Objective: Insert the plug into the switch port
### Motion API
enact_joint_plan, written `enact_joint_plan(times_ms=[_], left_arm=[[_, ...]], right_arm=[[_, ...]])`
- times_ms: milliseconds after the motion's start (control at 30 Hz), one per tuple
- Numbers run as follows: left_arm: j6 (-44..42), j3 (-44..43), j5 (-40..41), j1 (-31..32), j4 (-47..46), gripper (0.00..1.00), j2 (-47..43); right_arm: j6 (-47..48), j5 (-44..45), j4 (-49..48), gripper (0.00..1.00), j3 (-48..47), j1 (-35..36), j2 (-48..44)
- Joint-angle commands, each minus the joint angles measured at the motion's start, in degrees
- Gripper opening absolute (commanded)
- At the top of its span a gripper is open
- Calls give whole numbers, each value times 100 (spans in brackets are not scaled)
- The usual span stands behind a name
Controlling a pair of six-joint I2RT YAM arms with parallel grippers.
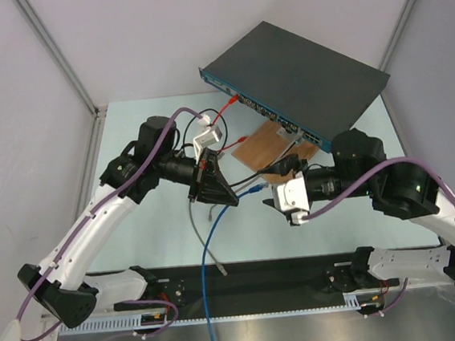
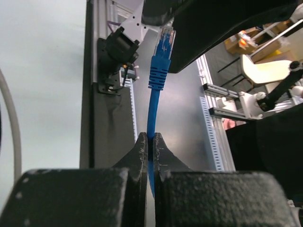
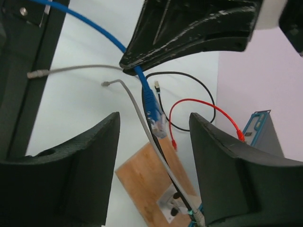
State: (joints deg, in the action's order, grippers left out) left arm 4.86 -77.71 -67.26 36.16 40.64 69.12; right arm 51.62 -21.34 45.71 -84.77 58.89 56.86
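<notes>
The blue cable's plug (image 3: 155,118) has a clear tip and hangs in the air, pointing toward the wooden board. My left gripper (image 2: 152,141) is shut on the blue cable a short way behind the plug (image 2: 162,47). My right gripper (image 3: 154,115) is open, with its two fingers on either side of the plug and not touching it. From above, the plug (image 1: 255,189) sits between the left gripper (image 1: 230,196) and the right gripper (image 1: 273,189). The switch (image 1: 298,67) is a flat black box with a blue front strip. It lies at the back right, beyond both grippers.
A brown wooden board (image 1: 265,144) lies just in front of the switch. A red cable (image 3: 203,106) and a black cable (image 3: 189,80) loop on the table near the switch strip. A grey cable (image 3: 137,113) runs under the plug. The blue cable (image 1: 210,285) trails down to the near edge.
</notes>
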Motion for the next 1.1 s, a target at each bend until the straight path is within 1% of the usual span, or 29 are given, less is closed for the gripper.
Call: enact_joint_plan(times_ms=[0,100,133,400,500,600,633,667,700,767,800,833,867,900,933,967,1000,1033,1067], left_arm=[[454,28,-437,66,-443,0,31],[516,28,-489,93,-478,0,75],[524,28,-489,110,-470,0,75],[656,37,-481,172,-522,0,189],[674,28,-428,172,-488,1,233],[691,19,-384,172,-487,0,260],[700,11,-375,172,-478,0,251],[700,10,-349,172,-496,0,251],[709,-7,-314,172,-531,4,233],[517,-164,-8,155,-435,20,163],[437,-226,107,102,-426,41,128],[419,-279,195,23,-469,47,84],[489,-332,240,-282,-565,51,40],[602,-411,292,-494,-932,60,-65],[882,-437,328,-957,-1205,66,-135],[980,-473,406,-1188,-1669,71,-214],[1008,-612,642,-1408,-1856,80,-337],[999,-718,801,-1619,-2015,83,-364],[947,-841,924,-1969,-2199,85,-373]], right_arm=[[972,429,201,63,84,236,-79],[1105,552,271,57,101,280,-61],[1157,561,263,54,110,281,-61],[1123,535,228,43,75,307,9],[1061,482,245,37,40,316,62],[1087,482,315,21,22,316,123],[1079,482,333,7,22,316,132],[1018,491,342,0,5,324,150],[965,499,342,0,-22,325,159],[798,534,429,0,-109,325,272],[467,552,491,0,-171,325,343],[263,561,717,0,-345,325,430],[79,474,868,0,-408,307,588],[-323,360,1200,0,-461,194,676],[-484,194,1368,0,-548,97,755],[-668,-173,1553,0,-593,9,939],[-818,-308,1937,0,-637,-131,1054],[-1046,-466,2141,0,-733,-202,1177],[-1179,-728,2317,0,-769,-281,1465]])
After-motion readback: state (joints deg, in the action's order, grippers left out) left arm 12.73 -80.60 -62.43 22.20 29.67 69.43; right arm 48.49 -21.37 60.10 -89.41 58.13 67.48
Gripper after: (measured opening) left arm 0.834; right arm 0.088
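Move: The blue cable's plug is almost between the open right fingers: about 1 cm ahead, 1 cm left and 2 cm below. From the left hand, already shut on the cable behind the plug, the plug is some 4 cm right, 2 cm ahead and 1 cm higher. From the right hand, the wooden board is roughly 9 cm ahead, 6 cm right and 20 cm below; the grey plug in the switch is about 13 cm ahead, 11 cm right and 17 cm below. Right hand sinks about 7 cm, pinching the plug midway; left hand lets go, moving about 9 cm forward. ##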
